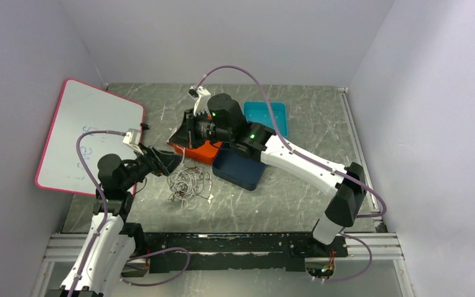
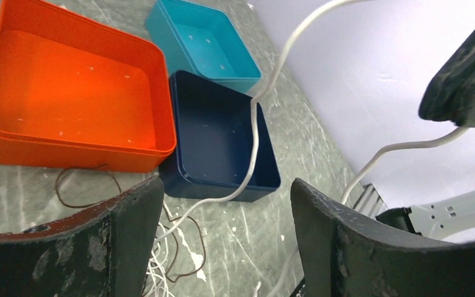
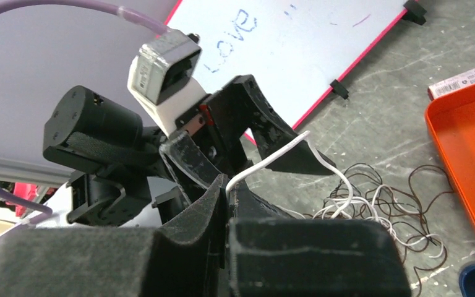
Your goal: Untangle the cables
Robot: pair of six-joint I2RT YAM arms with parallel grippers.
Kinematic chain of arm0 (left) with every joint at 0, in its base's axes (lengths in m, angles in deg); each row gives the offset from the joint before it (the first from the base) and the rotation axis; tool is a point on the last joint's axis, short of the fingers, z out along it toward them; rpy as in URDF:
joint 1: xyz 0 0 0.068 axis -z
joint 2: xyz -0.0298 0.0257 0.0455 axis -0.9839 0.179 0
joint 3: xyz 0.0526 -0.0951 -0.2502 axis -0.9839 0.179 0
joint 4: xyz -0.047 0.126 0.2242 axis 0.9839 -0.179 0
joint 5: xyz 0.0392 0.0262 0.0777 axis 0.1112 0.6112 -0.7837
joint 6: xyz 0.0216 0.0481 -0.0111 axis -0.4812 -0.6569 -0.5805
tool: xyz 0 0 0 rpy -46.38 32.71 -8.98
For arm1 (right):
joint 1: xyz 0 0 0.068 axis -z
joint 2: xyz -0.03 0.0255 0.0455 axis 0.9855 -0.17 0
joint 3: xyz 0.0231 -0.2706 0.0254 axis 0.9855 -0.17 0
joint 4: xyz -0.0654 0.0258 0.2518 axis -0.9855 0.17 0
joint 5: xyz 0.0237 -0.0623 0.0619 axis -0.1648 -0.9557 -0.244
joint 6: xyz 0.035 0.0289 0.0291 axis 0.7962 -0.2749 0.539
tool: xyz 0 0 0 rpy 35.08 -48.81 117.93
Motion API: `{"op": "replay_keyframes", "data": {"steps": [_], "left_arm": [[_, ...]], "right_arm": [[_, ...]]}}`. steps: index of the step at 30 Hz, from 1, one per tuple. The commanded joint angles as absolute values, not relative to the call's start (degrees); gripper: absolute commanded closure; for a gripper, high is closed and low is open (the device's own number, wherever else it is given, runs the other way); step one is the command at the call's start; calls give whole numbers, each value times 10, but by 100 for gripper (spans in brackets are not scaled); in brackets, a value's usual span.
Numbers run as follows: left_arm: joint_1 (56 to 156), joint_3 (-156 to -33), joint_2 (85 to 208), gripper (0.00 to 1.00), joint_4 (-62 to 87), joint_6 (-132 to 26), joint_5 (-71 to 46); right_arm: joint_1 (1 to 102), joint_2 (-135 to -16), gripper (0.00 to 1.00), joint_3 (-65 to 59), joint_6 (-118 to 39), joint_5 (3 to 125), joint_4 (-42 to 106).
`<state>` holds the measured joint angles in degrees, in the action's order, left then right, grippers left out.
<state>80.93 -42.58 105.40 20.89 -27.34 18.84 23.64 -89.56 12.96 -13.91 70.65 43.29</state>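
The cables (image 1: 188, 184) lie in a loose tangle of white and dark loops on the table in front of the orange tray (image 1: 199, 151). My right gripper (image 3: 227, 183) is shut on one white cable (image 3: 267, 157), which rises from its jaws and drops back to the tangle (image 3: 377, 207). It hangs over the tray's left end (image 1: 185, 141). My left gripper (image 2: 226, 216) is open just left of the tangle (image 1: 174, 164). The lifted white cable (image 2: 255, 148) runs through the gap between its fingers without touching either.
Beside the orange tray (image 2: 68, 93) stand a navy tray (image 2: 222, 136) and a teal tray (image 2: 201, 40). A pink-edged whiteboard (image 1: 86, 136) leans at the left wall. A small pink box (image 3: 464, 79) lies by the orange tray. Walls close the sides and back.
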Motion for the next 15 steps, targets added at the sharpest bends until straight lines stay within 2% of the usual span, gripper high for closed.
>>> {"op": "replay_keyframes", "data": {"steps": [1, 6, 15], "left_arm": [[846, -431, 1072, 21, 244, -287, 167], [891, -432, 1099, 27, 244, -308, 117], [915, -411, 1166, 48, 271, -302, 111]], "right_arm": [[238, -892, 100, 140, -134, 738, 403], [237, -886, 100, 129, -125, 741, 391], [238, -830, 100, 88, -107, 701, 334]]}}
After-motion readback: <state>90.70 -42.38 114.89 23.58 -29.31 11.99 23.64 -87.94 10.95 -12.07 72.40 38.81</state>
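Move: The white cable strand hanging from the right fingers is what the open left hand goes for: about 2 cm ahead of it, 3 cm to its right and 3 cm lower. The tangle lies some 20 cm below the left hand, 3 cm ahead and 4 cm right; the orange box is about 19 cm ahead and 9 cm right, the navy box 13 cm ahead and 21 cm right. From the right hand, that part of the strand is about 12 cm down, 1 cm forward and 3 cm left. Around the hanging white strand the left hand brings its open fingers, going first to the right, then mainly down with hardly any forward drift, about 4.5 cm in all. The fingers narrow from wide open to roughly half open with the strand between them, while the tips dip about 5 degrees. The right hand keeps its pinch on the cable and rises some 1.5 cm. ##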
